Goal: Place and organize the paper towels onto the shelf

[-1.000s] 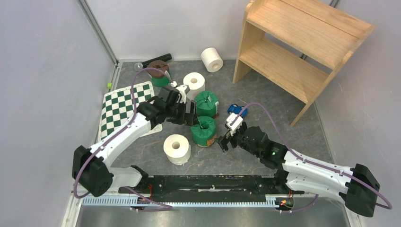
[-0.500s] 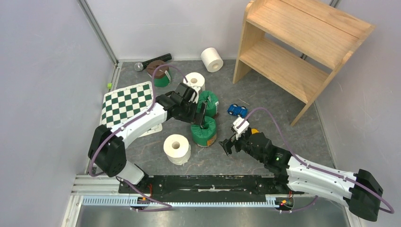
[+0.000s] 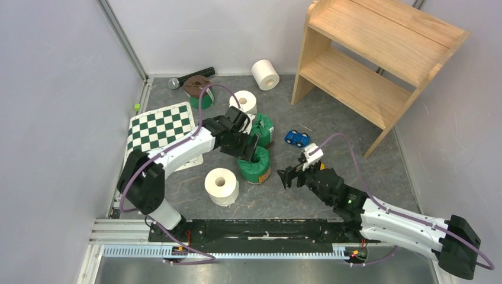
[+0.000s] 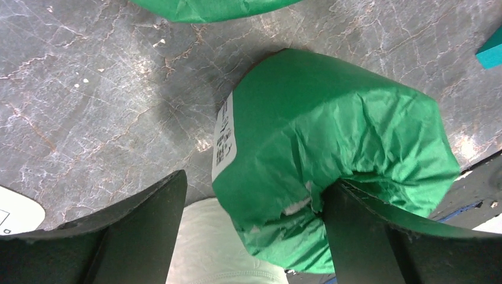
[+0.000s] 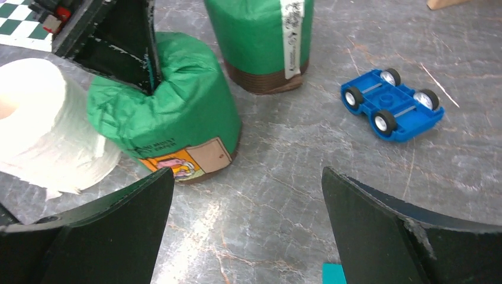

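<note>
Three green-wrapped paper towels stand on the floor: the nearest (image 3: 256, 167), one behind it (image 3: 263, 130), and a brown-topped one (image 3: 198, 94). The white rolls sit at the front (image 3: 222, 185), in the middle (image 3: 244, 102) and at the back (image 3: 265, 74). My left gripper (image 3: 248, 148) hangs over the nearest green roll (image 4: 331, 136). One finger (image 4: 367, 236) digs into its crumpled top and the other (image 4: 136, 231) stands clear of its side, so the left gripper (image 4: 256, 180) is open. My right gripper (image 3: 288, 176) is open over bare floor (image 5: 247, 171), right of that roll (image 5: 177, 112). The wooden shelf (image 3: 379, 53) is far right.
A blue toy car (image 3: 296, 138) lies between the rolls and the shelf, also in the right wrist view (image 5: 391, 103). The checkerboard mat (image 3: 161, 130) lies at the left. A black microphone (image 3: 192, 77) rests by the back wall. Grey walls close in on both sides.
My left gripper has swung right and come down on the nearest green roll, its jaws narrowing a little. The right gripper has drawn slightly right, away from that roll.
</note>
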You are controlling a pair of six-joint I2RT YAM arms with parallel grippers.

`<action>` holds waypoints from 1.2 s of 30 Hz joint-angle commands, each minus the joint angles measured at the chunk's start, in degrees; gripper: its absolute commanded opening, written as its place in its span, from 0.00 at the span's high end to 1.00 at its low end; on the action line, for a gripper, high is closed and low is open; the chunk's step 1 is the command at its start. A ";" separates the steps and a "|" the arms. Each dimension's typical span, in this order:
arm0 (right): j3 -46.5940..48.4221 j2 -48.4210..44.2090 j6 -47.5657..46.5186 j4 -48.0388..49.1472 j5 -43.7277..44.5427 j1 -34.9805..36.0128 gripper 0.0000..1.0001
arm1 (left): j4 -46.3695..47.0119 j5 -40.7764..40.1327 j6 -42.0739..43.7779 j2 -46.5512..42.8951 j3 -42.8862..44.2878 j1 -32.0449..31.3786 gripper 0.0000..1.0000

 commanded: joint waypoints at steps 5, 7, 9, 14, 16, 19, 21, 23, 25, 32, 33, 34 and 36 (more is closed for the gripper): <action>-8.13 -2.64 -3.40 12.52 -3.10 0.27 0.02 | 0.36 2.06 3.58 3.02 1.91 -0.23 0.20; -8.56 -2.27 -5.66 13.93 -4.92 0.27 0.02 | 0.40 2.51 3.67 3.14 1.95 -0.28 0.25; -7.75 -1.30 -7.95 13.61 -6.47 0.29 0.02 | 0.37 3.20 3.58 2.88 2.20 -0.36 0.32; -4.27 1.16 -12.80 12.45 -11.94 0.27 0.02 | 0.36 4.44 2.73 1.17 2.56 -1.13 0.50; -3.80 1.48 -14.36 13.41 -14.11 0.35 0.02 | 0.31 4.64 2.12 0.18 2.72 -1.49 0.55; -2.98 1.21 -16.51 14.53 -17.73 0.36 0.02 | -0.70 4.57 1.66 -1.59 3.40 -2.07 0.60; -2.10 1.26 -17.47 15.21 -20.18 0.36 0.02 | -1.68 4.14 1.30 -3.09 4.22 -2.59 0.61; -1.15 1.69 -18.43 15.66 -22.27 0.36 0.02 | -2.44 3.56 1.05 -4.61 4.94 -3.27 0.61; 0.01 2.40 -19.44 15.78 -23.79 0.36 0.02 | -3.25 2.80 0.86 -6.24 5.89 -4.28 0.62; 4.03 5.07 -22.48 16.09 -25.63 0.44 0.02 | -6.58 -1.24 0.41 -10.44 9.64 -8.58 0.63; 4.57 5.50 -22.60 16.32 -25.68 0.42 0.02 | -6.96 -1.86 -0.23 -10.90 10.13 -9.12 0.63; 4.82 5.83 -22.65 16.70 -25.59 0.44 0.02 | -7.02 -2.58 -1.31 -11.22 10.43 -9.36 0.63; 4.74 6.07 -22.43 18.37 -24.80 0.60 0.02 | -7.33 -3.79 -4.09 -12.03 10.90 -9.67 0.64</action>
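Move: Back-right of the left hand, about 2 cm back and 3 cm right, stands the near green roll, its middle some 4 cm below; one open finger is already over its core. The second green roll stands about 11 cm beyond it, the white roll some 11 cm left of it and 7 cm nearer. From the right hand that near roll lies about 4 cm ahead, 12 cm left and 9 cm lower; the blue car is roughly 16 cm ahead and 1 cm right. Sinking about a centimetre, the left fingers close on the near green roll's wall, one inside the core and one outside, then lift it, drifting back and right. The open right hand dips 3 cm, then swings left and up towards the roll, drawing back a little, turning some 25 degrees counter-clockwise with its fingertips tipping up. ##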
